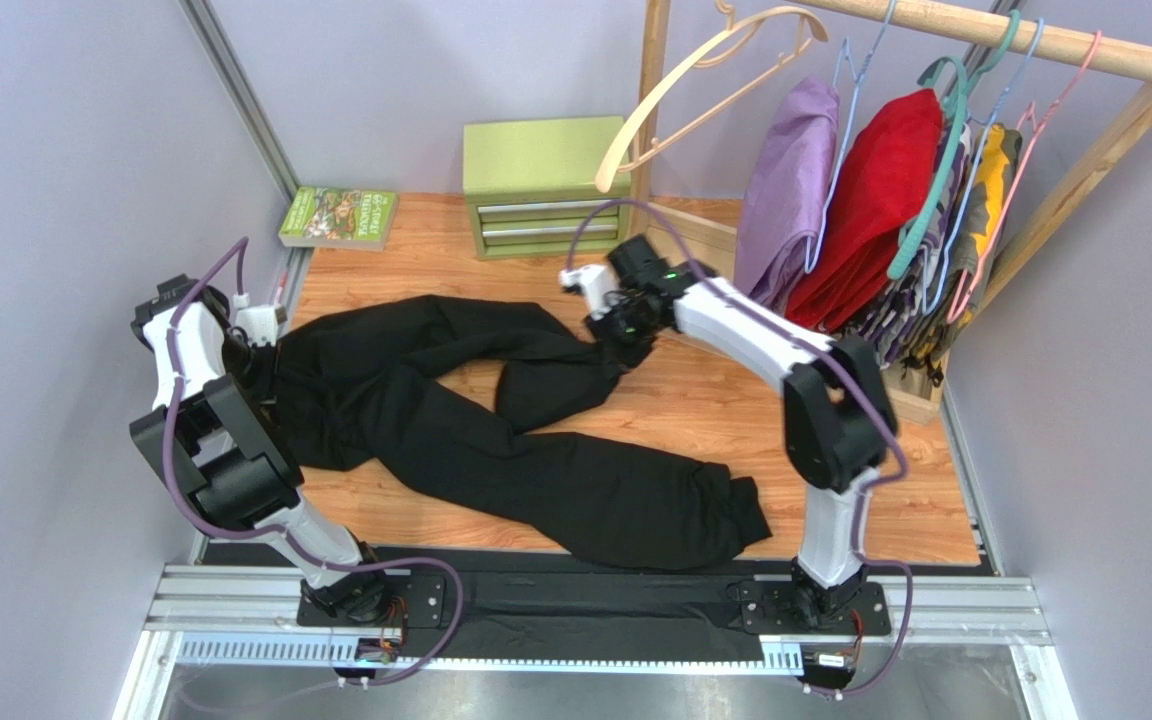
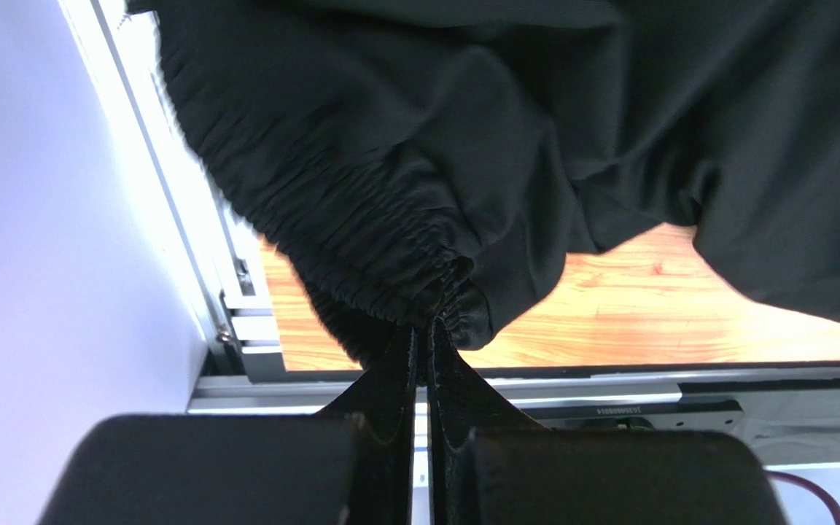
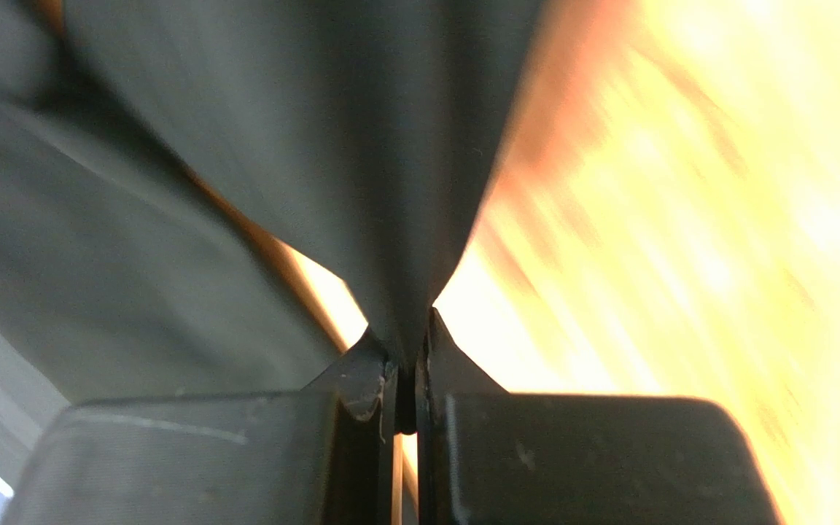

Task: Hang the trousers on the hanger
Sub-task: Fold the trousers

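The black trousers lie spread across the wooden table, legs running toward the front right. My left gripper is shut on the gathered waistband at the table's left edge. Over at the middle back, my right gripper is shut on a fold of a trouser leg; the cloth runs up from between its fingers. The pale wooden hanger hangs from the rail at the back, above and to the right of that gripper.
A clothes rail at the back right carries purple and red garments on thin hangers. A green drawer box and a book stand at the back. Grey walls close in on both sides.
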Controlling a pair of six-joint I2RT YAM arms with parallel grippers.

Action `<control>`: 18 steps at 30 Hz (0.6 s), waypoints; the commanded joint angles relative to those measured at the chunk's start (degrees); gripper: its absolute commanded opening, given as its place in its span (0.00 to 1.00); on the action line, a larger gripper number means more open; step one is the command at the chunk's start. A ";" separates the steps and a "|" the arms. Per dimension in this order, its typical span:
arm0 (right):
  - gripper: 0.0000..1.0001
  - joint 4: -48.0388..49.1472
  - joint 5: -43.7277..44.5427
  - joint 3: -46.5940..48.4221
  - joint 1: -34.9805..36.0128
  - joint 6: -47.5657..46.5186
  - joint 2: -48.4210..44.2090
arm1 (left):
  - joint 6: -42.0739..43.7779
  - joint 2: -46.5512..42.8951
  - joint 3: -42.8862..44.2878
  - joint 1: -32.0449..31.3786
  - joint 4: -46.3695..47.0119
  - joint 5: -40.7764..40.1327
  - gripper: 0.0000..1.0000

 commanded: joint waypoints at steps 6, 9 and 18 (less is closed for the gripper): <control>0.09 -5.41 18.89 -3.86 -16.72 -12.67 -14.69 | 1.05 -1.01 5.48 0.08 -1.40 5.91 0.00; 0.68 -9.71 22.15 0.27 -17.52 -12.59 -11.51 | 0.08 0.31 7.33 -0.44 -2.82 11.18 0.00; 0.79 -26.32 8.36 -12.88 -17.35 -20.32 -24.85 | -1.50 2.16 9.09 -1.15 -1.85 10.05 0.00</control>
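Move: The right hand already grips the end of the trousers' far leg; its goal, open floor before the clothes rack, is about 18 cm to its right, 3 cm ahead and some 5 cm lower. The near leg's hem lies around 18 cm right and 21 cm back, the green box about 9 cm left and 23 cm ahead. From the left hand, still shut on the waistband, that floor is roughly 68 cm right and 10 cm ahead. The right hand whips the far leg's end to its right towards the rack, about 18 cm, rising some 7 cm and reaching about 5 cm forward while the fingers swing to point nearly straight down; it then opens wide, lets go of the cloth, sinks a little and draws back about 6 cm. The left hand keeps its pinch on the waistband, easing it forward and up, with a slight drift right, and tilting the wrist about 10 degrees. ##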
